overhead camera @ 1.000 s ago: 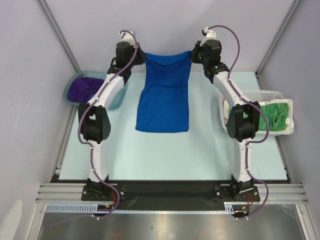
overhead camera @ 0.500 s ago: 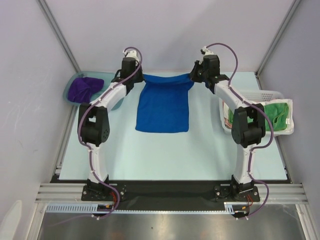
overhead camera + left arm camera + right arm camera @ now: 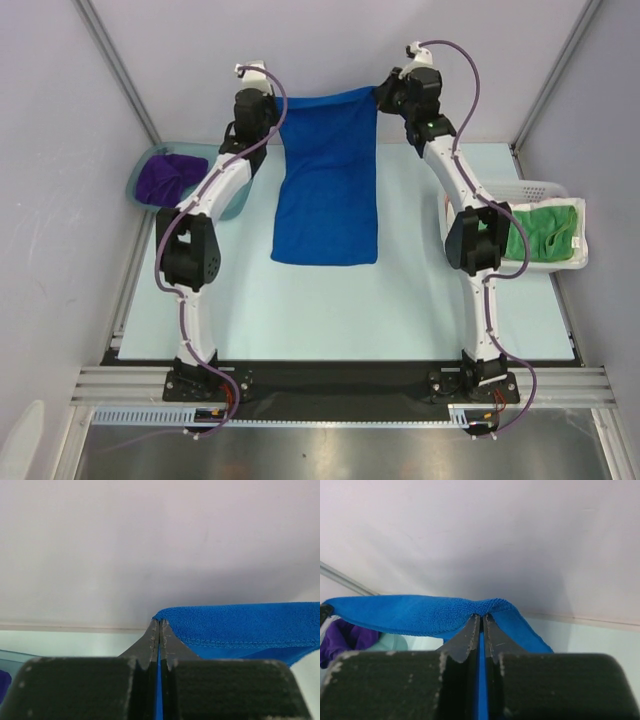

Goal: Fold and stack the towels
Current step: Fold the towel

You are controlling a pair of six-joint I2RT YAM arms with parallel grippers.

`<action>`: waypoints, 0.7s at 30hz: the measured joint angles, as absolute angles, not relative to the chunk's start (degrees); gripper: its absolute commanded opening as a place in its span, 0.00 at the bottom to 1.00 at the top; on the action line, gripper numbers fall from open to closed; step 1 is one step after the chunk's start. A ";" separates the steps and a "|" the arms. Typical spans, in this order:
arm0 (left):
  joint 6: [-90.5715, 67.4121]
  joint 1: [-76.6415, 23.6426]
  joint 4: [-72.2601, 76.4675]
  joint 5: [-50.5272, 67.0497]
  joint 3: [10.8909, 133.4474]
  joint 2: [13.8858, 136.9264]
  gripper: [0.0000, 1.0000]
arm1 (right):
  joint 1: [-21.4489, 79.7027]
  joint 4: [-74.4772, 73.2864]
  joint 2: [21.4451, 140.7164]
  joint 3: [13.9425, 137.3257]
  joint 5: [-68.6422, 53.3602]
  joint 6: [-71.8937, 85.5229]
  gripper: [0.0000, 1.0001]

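The royal blue towel [image 3: 328, 180] hangs stretched between both grippers at the far middle of the table, its lower part lying flat on the table surface. My left gripper [image 3: 272, 108] is shut on the towel's far left corner [image 3: 170, 616]. My right gripper [image 3: 380, 95] is shut on its far right corner [image 3: 492, 605]. The top edge runs taut between them, raised above the table. A dark purple towel [image 3: 168, 176] lies crumpled in the teal tub [image 3: 236, 200] at the left. A green towel [image 3: 548, 230] sits in the white basket [image 3: 530, 188] at the right.
Grey walls close the cell at the back and sides, near both raised grippers. The pale table [image 3: 340, 310] stretches toward the arm bases. The tub stands beside the left arm and the basket beside the right arm.
Both grippers dipped toward the table half a second ago, then rose and moved back, lifting the blue towel's far edge higher and stretching the cloth.
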State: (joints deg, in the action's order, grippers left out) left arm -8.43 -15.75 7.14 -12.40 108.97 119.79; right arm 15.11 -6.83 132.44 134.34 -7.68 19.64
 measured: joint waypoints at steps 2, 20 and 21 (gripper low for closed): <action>-7.57 -15.77 9.34 -13.74 108.97 120.44 0.00 | 15.14 -5.96 133.34 134.61 -7.33 19.66 0.00; -5.87 -17.19 11.77 -17.34 108.25 120.86 0.00 | 15.20 -3.20 132.27 116.60 -7.16 20.34 0.00; -6.20 -17.26 11.62 -17.32 107.35 120.75 0.00 | 15.20 -3.33 131.48 115.24 -7.18 20.53 0.00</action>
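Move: Both hands hold the far corners of the blue towel, about 23 cm apart. Its near edge lies on the table, its middle some 22 cm back, 11 cm right and 28 cm below the left hand, and 22 cm back, 12 cm left and 30 cm below the right. The purple towel is level with the left hand in reach, 29 cm left and 26 cm below; the green towel is 12 cm back, 34 cm right and 27 cm below the right hand. The right hand lowers its pinched corner some 13 cm towards the table; the left holds its corner up. ##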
